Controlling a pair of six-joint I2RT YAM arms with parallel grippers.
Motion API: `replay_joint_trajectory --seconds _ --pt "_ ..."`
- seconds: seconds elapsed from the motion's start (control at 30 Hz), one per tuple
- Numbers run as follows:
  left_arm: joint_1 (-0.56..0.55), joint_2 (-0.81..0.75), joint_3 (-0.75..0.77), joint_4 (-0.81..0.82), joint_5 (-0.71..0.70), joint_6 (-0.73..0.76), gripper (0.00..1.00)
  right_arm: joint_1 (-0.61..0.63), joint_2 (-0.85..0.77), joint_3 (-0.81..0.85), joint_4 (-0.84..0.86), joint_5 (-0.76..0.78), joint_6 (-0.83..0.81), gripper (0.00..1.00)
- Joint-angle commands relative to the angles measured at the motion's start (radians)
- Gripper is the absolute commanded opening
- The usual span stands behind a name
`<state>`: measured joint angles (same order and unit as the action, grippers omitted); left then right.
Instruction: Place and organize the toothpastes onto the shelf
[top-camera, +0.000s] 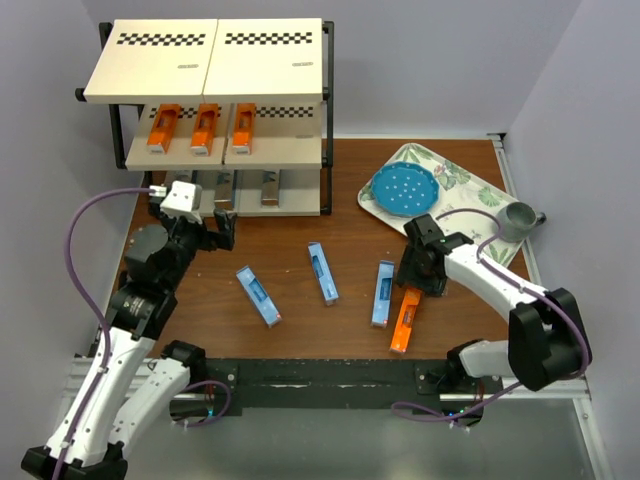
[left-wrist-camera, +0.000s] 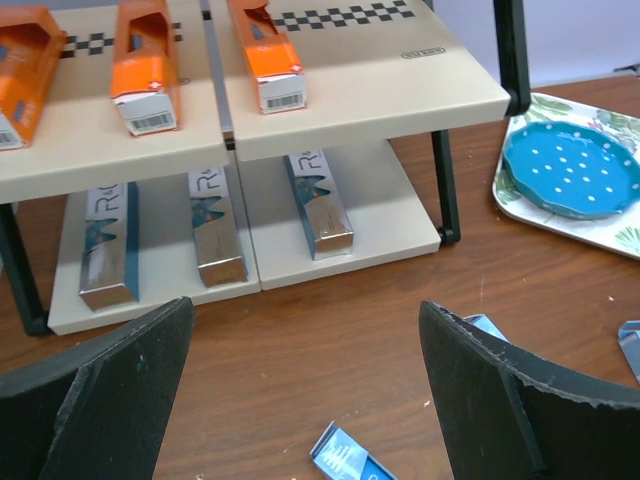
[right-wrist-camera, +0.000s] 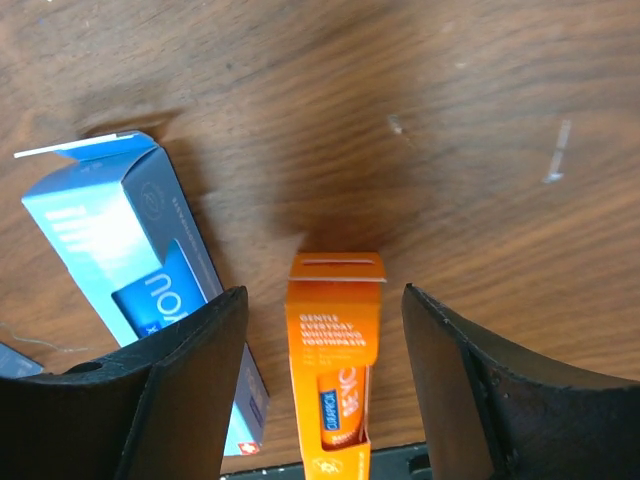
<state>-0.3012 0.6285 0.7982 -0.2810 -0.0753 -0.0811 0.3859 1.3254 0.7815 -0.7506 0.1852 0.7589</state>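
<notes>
The shelf (top-camera: 205, 60) stands at the back left. Three orange toothpastes (top-camera: 205, 128) lie on its middle tier and silver ones (left-wrist-camera: 320, 205) on the bottom tier. On the table lie three light blue toothpastes (top-camera: 258, 294) (top-camera: 322, 273) (top-camera: 383, 292) and one orange carton (top-camera: 404, 320). My right gripper (right-wrist-camera: 322, 292) is low over that orange carton (right-wrist-camera: 335, 350); its jaws straddle the carton with a gap on each side. A light blue carton (right-wrist-camera: 130, 240) lies just outside its left finger. My left gripper (left-wrist-camera: 305, 305) hangs open and empty in front of the shelf, above bare table.
A floral tray (top-camera: 480, 190) with a blue dotted plate (top-camera: 400, 188) sits at the back right, and a grey cup (top-camera: 518, 218) stands on the tray's right end. A black rail (top-camera: 320, 380) runs along the near edge.
</notes>
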Motion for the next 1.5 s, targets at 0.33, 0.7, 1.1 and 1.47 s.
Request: replay_joint_trajectory --seconds 0.33,0.7,1.1,1.47 --pt "-0.002 0.085 -0.019 0.068 0.207 -0.016 1.00 -0.002 0.101 -0.080 0.092 -0.062 0.011 0.59" --pt "-0.353 0.207 -0.071 0.236 0.043 -0.069 1.00 -0.005 0.008 -0.018 -0.024 -0.024 0.025 0.31" --pt "-0.826 0.508 -0.067 0.630 -0.243 -0.051 1.00 -0.028 -0.118 0.197 -0.208 -0.023 0.082 0.24" --pt "-1.038 0.720 -0.068 0.910 -0.418 0.153 1.00 -0.039 -0.130 0.279 -0.165 -0.119 0.213 0.23"
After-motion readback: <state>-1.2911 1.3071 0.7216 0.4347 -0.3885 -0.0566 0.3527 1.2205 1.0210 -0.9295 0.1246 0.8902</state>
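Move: The orange toothpaste lies below the right hand, its middle about 7 cm back, 1 cm left and 3 cm down. The near blue toothpaste is 6 cm left of this hand and 1 cm back, the middle blue one some 21 cm left and 3 cm ahead. From the left hand, the orange toothpaste is roughly 41 cm right, 12 cm back and 29 cm below; the middle blue one 20 cm right, 2 cm back, equally low. Right hand pinches the orange toothpaste's far end, lifts 12 cm; open left swings 30 cm right towards it. ##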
